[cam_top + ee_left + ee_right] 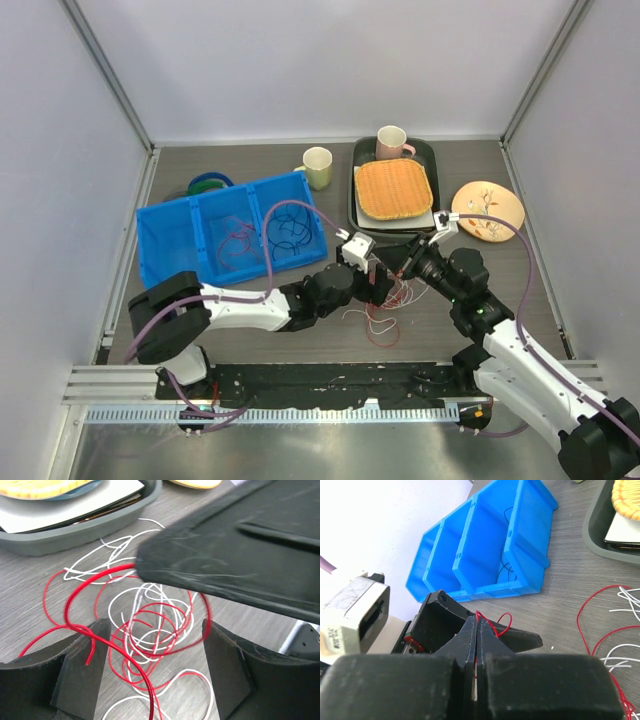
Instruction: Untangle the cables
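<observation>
A tangle of red and white cables (385,310) lies on the table in front of the two arms. My left gripper (155,627) hangs open just above the cables (150,635), its fingers (85,665) standing either side of the knot without touching it. My right gripper (477,622) is shut on a red cable (501,621), which loops out of its tips. In the left wrist view the right gripper's finger (230,565) crosses overhead, and a red strand (95,580) rises to its tip. From above, both grippers (378,288) (402,270) meet over the tangle.
A blue three-part bin (165,240) at the left holds a red cable (235,245) and a dark cable (290,230). Behind it lies a green-and-blue coil (205,183). A grey tray (358,205) with a woven mat, two mugs (317,167) (392,143) and a plate (488,210) stand at the back right.
</observation>
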### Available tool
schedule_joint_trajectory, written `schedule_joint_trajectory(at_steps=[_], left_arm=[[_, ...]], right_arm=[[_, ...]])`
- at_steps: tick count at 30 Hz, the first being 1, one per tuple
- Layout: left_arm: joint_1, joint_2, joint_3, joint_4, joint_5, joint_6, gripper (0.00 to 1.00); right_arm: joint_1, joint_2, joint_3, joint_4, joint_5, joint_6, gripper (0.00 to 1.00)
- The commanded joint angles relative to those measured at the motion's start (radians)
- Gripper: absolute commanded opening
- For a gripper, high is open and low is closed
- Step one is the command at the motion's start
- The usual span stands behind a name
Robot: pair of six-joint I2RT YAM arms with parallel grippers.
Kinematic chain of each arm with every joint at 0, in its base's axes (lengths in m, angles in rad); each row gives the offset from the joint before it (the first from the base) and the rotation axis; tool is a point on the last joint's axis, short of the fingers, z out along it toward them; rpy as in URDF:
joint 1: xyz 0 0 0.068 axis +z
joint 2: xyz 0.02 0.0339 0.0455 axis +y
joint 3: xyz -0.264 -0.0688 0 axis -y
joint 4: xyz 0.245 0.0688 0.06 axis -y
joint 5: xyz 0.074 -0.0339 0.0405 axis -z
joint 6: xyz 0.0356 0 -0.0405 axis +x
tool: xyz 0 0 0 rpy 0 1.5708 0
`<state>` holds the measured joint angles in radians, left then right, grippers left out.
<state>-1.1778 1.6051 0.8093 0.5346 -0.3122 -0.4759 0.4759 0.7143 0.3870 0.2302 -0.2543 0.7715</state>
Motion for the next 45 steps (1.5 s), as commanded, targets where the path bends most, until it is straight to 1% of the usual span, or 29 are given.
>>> schedule_joint_trajectory(at_steps=[1, 6, 8, 9, 10, 11, 12, 15, 16, 18, 19, 20, 21, 22, 23, 24, 25, 27, 28, 30, 31, 35, 36, 37, 39, 40, 42, 43, 45], left_arm=[[-0.008, 0.041, 0.056, 0.061, -0.097, -0.003, 0.76], [-0.019, 0.078, 0.094, 0.065, -0.057, -0.009, 0.77], [-0.022, 0.095, 0.103, 0.071, -0.048, -0.007, 0.68], [-0.028, 0.099, 0.111, 0.073, -0.048, -0.004, 0.59], [-0.029, 0.104, 0.116, 0.074, -0.048, 0.002, 0.33], [-0.032, 0.104, 0.119, 0.061, -0.053, 0.005, 0.10], [-0.036, 0.101, 0.123, 0.045, -0.079, 0.000, 0.00], [-0.037, 0.052, 0.097, 0.027, -0.125, -0.003, 0.00], [-0.037, 0.030, 0.084, 0.025, -0.140, -0.012, 0.00], [-0.037, -0.046, 0.045, 0.021, -0.172, -0.021, 0.00], [-0.037, -0.075, 0.036, 0.012, -0.210, -0.033, 0.00], [-0.037, -0.100, 0.030, -0.025, -0.229, -0.036, 0.00], [-0.037, -0.159, 0.028, -0.051, -0.247, -0.038, 0.00], [-0.037, -0.186, 0.031, -0.123, -0.287, -0.043, 0.00], [-0.037, -0.218, 0.034, -0.155, -0.300, -0.046, 0.00], [-0.036, -0.270, 0.033, -0.182, -0.313, -0.052, 0.00], [-0.036, -0.301, 0.031, -0.232, -0.336, -0.058, 0.00], [-0.036, -0.355, 0.022, -0.263, -0.349, -0.073, 0.00], [-0.036, -0.408, 0.019, -0.290, -0.358, -0.081, 0.00], [-0.036, -0.456, 0.008, -0.304, -0.367, -0.081, 0.00], [-0.036, -0.497, 0.008, -0.329, -0.373, -0.084, 0.00], [-0.036, -0.568, -0.004, -0.374, -0.377, -0.098, 0.00], [-0.036, -0.579, -0.009, -0.383, -0.375, -0.102, 0.00], [-0.036, -0.589, -0.012, -0.395, -0.377, -0.105, 0.00], [-0.036, -0.620, -0.022, -0.409, -0.398, -0.116, 0.00], [-0.036, -0.632, -0.025, -0.424, -0.409, -0.119, 0.00], [-0.036, -0.668, -0.033, -0.441, -0.426, -0.121, 0.00], [-0.036, -0.680, -0.038, -0.455, -0.447, -0.121, 0.00], [-0.036, -0.701, -0.047, -0.470, -0.490, -0.115, 0.00]], right_arm=[[0.004, -0.041, -0.008, -0.002, 0.079, 0.035, 0.01], [0.004, -0.036, -0.019, -0.006, 0.110, 0.049, 0.01], [0.004, -0.038, -0.017, -0.012, 0.116, 0.049, 0.01], [0.004, -0.039, -0.019, -0.014, 0.122, 0.046, 0.01], [0.004, -0.041, -0.016, -0.028, 0.128, 0.046, 0.01], [0.004, -0.048, -0.014, -0.038, 0.136, 0.043, 0.01], [0.004, -0.053, -0.010, -0.051, 0.145, 0.040, 0.02], [0.004, -0.073, 0.001, -0.107, 0.202, 0.014, 0.19], [0.004, -0.078, 0.004, -0.129, 0.219, -0.001, 0.32], [0.004, -0.087, 0.013, -0.146, 0.230, -0.017, 0.44], [0.004, -0.091, 0.016, -0.166, 0.246, -0.027, 0.52], [0.004, -0.095, 0.019, -0.176, 0.250, -0.034, 0.55], [0.004, -0.098, 0.021, -0.189, 0.297, -0.038, 0.59], [0.004, -0.104, 0.020, -0.213, 0.323, -0.040, 0.66], [0.004, -0.105, 0.018, -0.222, 0.389, -0.041, 0.69], [0.004, -0.104, 0.013, -0.224, 0.412, -0.044, 0.71], [0.004, -0.092, 0.015, -0.253, 0.427, -0.054, 0.72], [0.004, -0.061, 0.033, -0.261, 0.406, -0.078, 0.72], [0.004, -0.020, 0.038, -0.247, 0.377, -0.098, 0.72], [0.004, 0.022, 0.044, -0.235, 0.279, -0.107, 0.72], [0.004, 0.045, 0.038, -0.157, 0.232, -0.109, 0.72], [0.004, 0.160, 0.012, 0.009, 0.014, -0.101, 0.72], [0.006, 0.172, 0.010, 0.033, -0.090, -0.116, 0.72], [0.007, 0.181, 0.007, 0.107, -0.143, -0.130, 0.72], [0.012, 0.198, 0.000, 0.144, -0.200, -0.153, 0.72], [0.015, 0.206, 0.003, 0.130, -0.206, -0.200, 0.72], [0.026, 0.233, 0.036, 0.063, -0.159, -0.242, 0.72], [0.027, 0.247, 0.047, -0.001, -0.089, -0.264, 0.72], [0.030, 0.284, 0.073, -0.047, -0.028, -0.270, 0.72]])
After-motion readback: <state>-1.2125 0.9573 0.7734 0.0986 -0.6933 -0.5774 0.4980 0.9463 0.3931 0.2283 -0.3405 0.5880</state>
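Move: The red cable held in the shut right fingers hangs in a loop just off the open left hand, about 1 cm ahead, 2 cm right and 1 cm below. On the table, the red and white tangle lies level ahead, roughly 4 cm right and 11 cm down; the blue box is some 11 cm ahead and 20 cm left, the tray 19 cm ahead and 4 cm right, both about 9 cm lower. From the right hand, that loop is roughly 2 cm back, 1 cm left, 3 cm down. The left fingers ease in about 2 cm to the right and pinch the red cable close to the right fingertips, which then open and let go. Left lifts the cable some 15 cm while carrying it as far leftward, towards the blue box, swinging about 20 degrees counter-clockwise. Right backs off about 6 cm to the right, sinking, then returns left and lower, open, to the tangle. ##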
